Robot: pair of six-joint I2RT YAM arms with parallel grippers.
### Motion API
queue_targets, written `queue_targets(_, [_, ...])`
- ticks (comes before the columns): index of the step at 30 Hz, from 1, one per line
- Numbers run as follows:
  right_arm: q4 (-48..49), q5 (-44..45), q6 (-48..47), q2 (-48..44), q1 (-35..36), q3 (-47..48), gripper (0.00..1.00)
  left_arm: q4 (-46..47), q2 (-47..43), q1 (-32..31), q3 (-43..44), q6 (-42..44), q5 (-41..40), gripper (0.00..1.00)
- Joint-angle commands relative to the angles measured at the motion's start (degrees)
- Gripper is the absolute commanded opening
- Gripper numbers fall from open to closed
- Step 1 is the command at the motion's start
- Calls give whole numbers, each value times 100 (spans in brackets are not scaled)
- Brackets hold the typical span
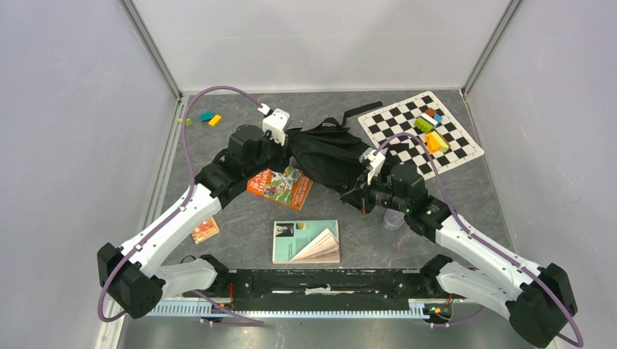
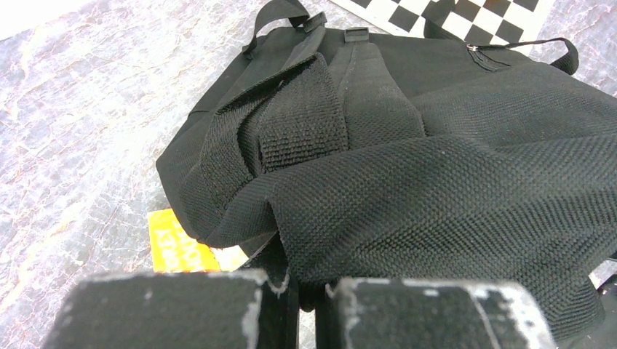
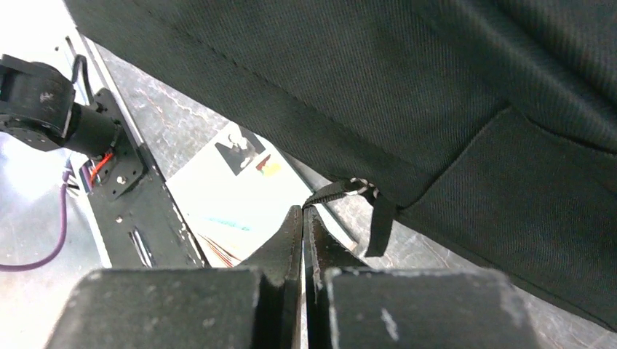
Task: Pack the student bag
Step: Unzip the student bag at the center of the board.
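The student bag, a black fabric backpack, lies crumpled at the middle back of the table. My left gripper is at its left edge. In the left wrist view that gripper is shut on a fold of the bag's coarse fabric, and its straps lie on top. My right gripper is at the bag's near right corner. In the right wrist view it is shut, pinching the thin black zipper pull strap that hangs from the lifted bag.
A colourful book lies partly under the bag's left side. An open book sits near the front. There is a small orange box at the left, a checkered mat with coloured blocks at the back right, and loose blocks at the back left.
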Motion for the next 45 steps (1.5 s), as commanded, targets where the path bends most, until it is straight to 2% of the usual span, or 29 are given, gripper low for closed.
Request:
queue_targets(1, [912, 95, 447, -176, 156, 8, 0, 352, -4, 23, 312, -265, 136, 2])
queue_targets(7, [1331, 245, 588, 46, 432, 404, 0, 361, 10, 24, 321, -299, 145, 2])
queue_targets(24, [1830, 1124, 229, 1067, 1717, 1907, 0, 308, 110, 24, 356, -405, 181, 2])
queue_targets(31, [1801, 1918, 30, 1544, 2116, 2333, 0, 318, 136, 16, 356, -432, 224, 2])
queue_targets(36, [1584, 2158, -8, 1618, 2242, 2379, 0, 309, 157, 15, 330, -367, 123, 2])
queue_targets(37, [1519, 2160, -22, 1587, 2246, 2367, 3, 323, 155, 11, 314, -341, 101, 2])
queue_targets(38, [1439, 2164, -24, 1543, 2246, 2338, 10, 342, 151, 15, 282, -306, 40, 2])
queue_targets(39, [1357, 2188, -47, 1482, 2244, 2316, 19, 332, 170, 15, 282, -273, 10, 2])
queue_targets(40, [1231, 2224, -96, 1369, 2246, 2252, 35, 274, 193, 15, 321, -186, -160, 2])
queue_targets(42, [1009, 2248, -258, 1133, 2245, 2100, 57, 179, 207, 20, 381, -73, -328, 2])
queue_targets(43, [887, 2404, -386, 993, 2242, 1995, 67, 172, 207, 15, 375, -33, -407, 2])
queue_targets(45, [700, 2464, -664, 711, 2246, 1786, 79, 185, 181, 15, 365, 31, -485, 2])
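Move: The right gripper already pinches the zipper pull at its fingertips. The bag end gripped by the left hand lies some 22 cm left, 11 cm ahead and 8 cm above it. The orange book is about 24 cm left, 6 cm ahead, and the green book 15 cm left, 12 cm back, both about 16 cm below. From the left hand, the zipper pull lies about 22 cm right, 11 cm back and 8 cm lower. Right hand draws the pinched zipper pull 12 cm left and 11 cm up towards the left-held end, then opens. ##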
